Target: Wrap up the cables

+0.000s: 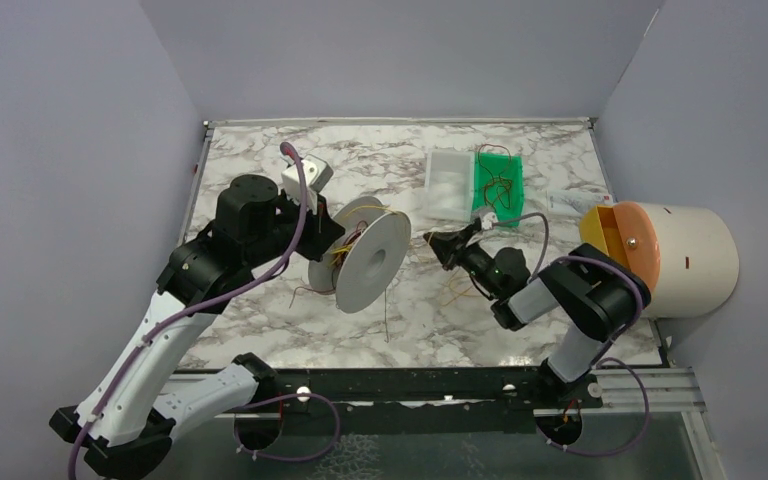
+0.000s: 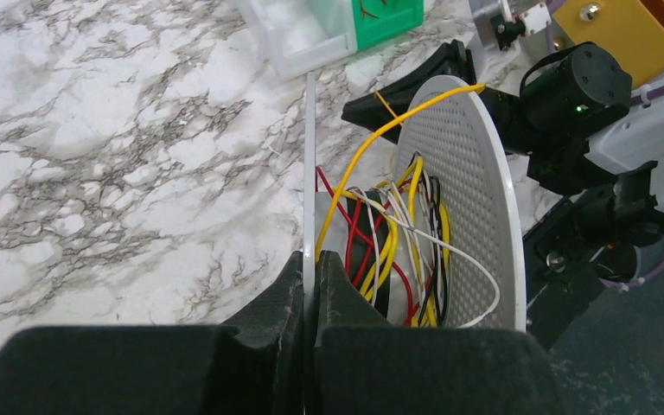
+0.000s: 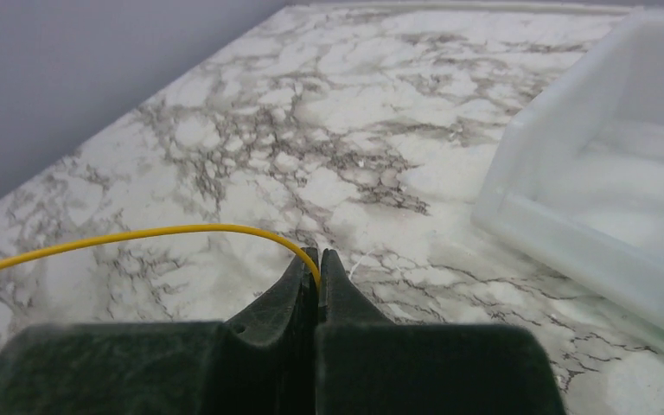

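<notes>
A translucent white spool (image 1: 372, 260) hangs in the air over the table's middle. My left gripper (image 1: 335, 235) is shut on its near flange (image 2: 309, 173), which the two fingers clamp edge-on. Between that flange and the perforated one (image 2: 462, 190), yellow, red, white and black cables (image 2: 389, 251) are wound round the core. One yellow cable (image 2: 372, 143) arcs out over the spool's rim toward the right arm. My right gripper (image 3: 317, 262) is shut on this yellow cable (image 3: 164, 232), just above the marble. From the top view this gripper (image 1: 432, 240) sits right of the spool.
A clear plastic bin (image 1: 447, 185) and a green bin (image 1: 500, 180) holding thin wires stand behind the right gripper. Loose wires (image 1: 455, 290) lie on the marble by the right arm. A cream and orange cylinder (image 1: 660, 255) stands at the right edge.
</notes>
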Robot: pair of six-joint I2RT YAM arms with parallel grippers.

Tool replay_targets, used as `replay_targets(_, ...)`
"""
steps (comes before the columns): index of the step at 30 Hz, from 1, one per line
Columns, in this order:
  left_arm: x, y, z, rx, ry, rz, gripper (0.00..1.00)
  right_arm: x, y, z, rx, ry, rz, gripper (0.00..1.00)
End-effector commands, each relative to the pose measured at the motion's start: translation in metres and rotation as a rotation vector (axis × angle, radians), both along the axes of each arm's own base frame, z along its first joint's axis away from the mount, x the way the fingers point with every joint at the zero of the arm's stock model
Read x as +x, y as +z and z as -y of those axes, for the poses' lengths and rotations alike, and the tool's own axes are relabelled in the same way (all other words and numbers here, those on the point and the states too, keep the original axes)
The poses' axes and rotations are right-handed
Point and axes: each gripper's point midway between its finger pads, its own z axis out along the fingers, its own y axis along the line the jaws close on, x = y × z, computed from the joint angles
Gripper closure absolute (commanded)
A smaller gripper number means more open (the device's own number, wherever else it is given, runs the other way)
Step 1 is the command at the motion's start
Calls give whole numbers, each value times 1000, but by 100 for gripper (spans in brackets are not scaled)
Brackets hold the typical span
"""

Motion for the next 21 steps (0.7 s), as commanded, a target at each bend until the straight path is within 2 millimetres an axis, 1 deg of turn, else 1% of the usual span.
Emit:
replay_targets(1, -19, 23, 10, -73, -113, 67, 100, 12, 56, 29, 154, -161, 81, 99)
replay_targets(7, -34, 28, 10, -85, -179, 84, 100, 16, 60, 58, 179, -296, -11, 99)
replay_targets(10, -42, 27, 10, -89, -207, 82, 100, 17, 59, 66, 181, -334, -64, 99)
replay_targets(12, -46, 30, 9, -98, -221, 92, 100, 17, 55, 72, 172, -369, -111, 99)
replay_targets(15, -54, 37, 9, -114, -247, 112, 100, 10, 53, 77, 172, -378, -128, 99)
replay_targets(17, -57, 42, 10, -126, -262, 118, 100, 8, 47, 80, 170, -391, -156, 99)
replay_targets(19, -59, 47, 11, -138, -271, 119, 100, 5, 40, 82, 162, -396, -185, 99)
replay_targets(21, -57, 50, 10, -145, -255, 121, 100, -1, 36, 81, 169, -380, -198, 99)
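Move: The spool, still held by its left rim, has its middle about 5 cm right of my left hand, level fore and aft, and 7 cm below. From my right hand, which pinches the yellow cable, it is some 14 cm left, 10 cm back and 12 cm higher. The clear box is 14 cm ahead of this hand and 5 cm right, the green box 14 cm ahead and 16 cm right. The loose cable coil is 9 cm back and 9 cm right. All three lie about 10 cm lower. Keeping the yellow cable pinched, I draw my right hand away from the spool, about 7 cm right and up nearly 8 cm before easing down a little, while it swings some 20 degrees clockwise. My left hand keeps its grip on the spool's rim and carries it back about 5 cm, rising slightly and turning clockwise. ##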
